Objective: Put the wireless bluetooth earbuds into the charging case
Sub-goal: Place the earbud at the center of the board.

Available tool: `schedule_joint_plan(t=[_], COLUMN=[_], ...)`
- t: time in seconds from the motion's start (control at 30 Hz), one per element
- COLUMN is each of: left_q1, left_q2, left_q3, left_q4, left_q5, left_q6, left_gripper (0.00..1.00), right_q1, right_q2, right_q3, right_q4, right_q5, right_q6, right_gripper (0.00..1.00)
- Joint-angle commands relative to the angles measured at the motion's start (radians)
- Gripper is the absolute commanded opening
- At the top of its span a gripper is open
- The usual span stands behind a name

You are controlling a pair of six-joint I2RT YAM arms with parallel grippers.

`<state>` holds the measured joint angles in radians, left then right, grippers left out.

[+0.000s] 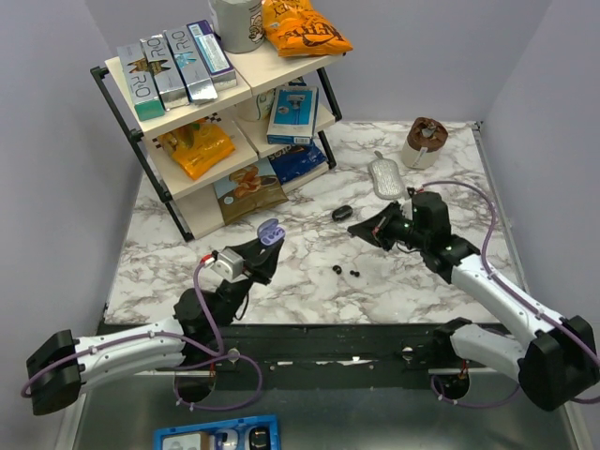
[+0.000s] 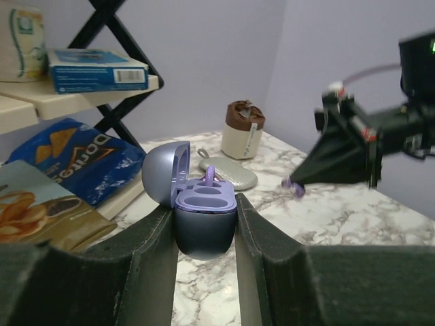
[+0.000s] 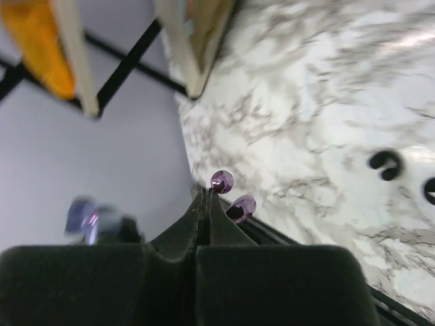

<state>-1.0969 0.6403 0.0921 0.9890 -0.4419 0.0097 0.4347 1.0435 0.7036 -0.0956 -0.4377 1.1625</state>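
My left gripper (image 1: pixel 265 246) is shut on the charging case (image 2: pixel 204 217), a dark rounded shell with a lilac insert, held upright above the table. Its lid (image 2: pixel 162 175) stands open to the left. A purple stem (image 2: pixel 209 175) rises from the case's far socket; the near socket shows hollow. My right gripper (image 3: pixel 207 193) is shut, pinching a purple earbud (image 3: pixel 223 181) at its very tips, with a second purple lobe (image 3: pixel 241 207) just beside them. In the left wrist view this earbud (image 2: pixel 294 187) hangs right of the case, apart from it.
A black-framed shelf rack (image 1: pixel 150 131) with boxes and snack bags fills the back left. A lidded cup (image 1: pixel 424 142), a grey oval pouch (image 1: pixel 385 178) and a black oval object (image 1: pixel 341 213) lie behind. Two small black earbuds (image 1: pixel 345 271) rest between the grippers.
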Motion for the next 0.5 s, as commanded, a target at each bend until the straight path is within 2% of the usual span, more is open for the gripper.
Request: schedule_joint_plan(t=[0.0,0.13,0.27,0.47], left_q1=[-0.032,-0.055,-0.078,-0.1], left_q2=[-0.073,-0.108,-0.126,-0.133], left_q3=[0.0,-0.003,-0.011,-0.011], left_q4=[-0.09,-0.11,-0.116,-0.121], left_q5=[-0.158,-0.173,-0.198,-0.213], left_q6=[0.059,0.055,0.055,0.062], left_gripper=[0.0,0.0,0.0,0.0], right_q1=[-0.013,-0.013,-0.013,-0.014], right_q2=[0.036,0.119,0.214,0.352], right_q3=[-0.142,-0.199,-0.184,-0.121], right_q4=[0.155,0.214,0.22,0.201], right_q5=[0.337,0.459,0.519,0.554], right_q6=[0.273,0.408,0.525,0.577], right_gripper=[0.01,0.01,0.01,0.01])
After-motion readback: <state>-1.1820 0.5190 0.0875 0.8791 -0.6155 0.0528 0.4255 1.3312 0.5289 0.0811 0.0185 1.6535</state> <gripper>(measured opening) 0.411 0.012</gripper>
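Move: The spot I am taking the purple earbud to, mid-board, lies about 8 cm ahead of my right hand, 6 cm to its right and some 19 cm below. Down at table level, the black case sits roughly 15 cm ahead and 2 cm right of that hand. One black earbud is almost straight beneath it; the other is about 4 cm right and 1 cm back. From my left hand the spot is around 14 cm ahead, 19 cm right and 24 cm down. I sink my right hand about 14 cm towards the middle of the board, carrying it forward and to the right as well and slowing as it drops, the shut fingers keeping their pinch on the purple earbud. On the way I swing the fingers clockwise and tip them down, roughly 40 degrees of turn. My left hand drifts a couple of centimetres left, still gripping the open purple case. ##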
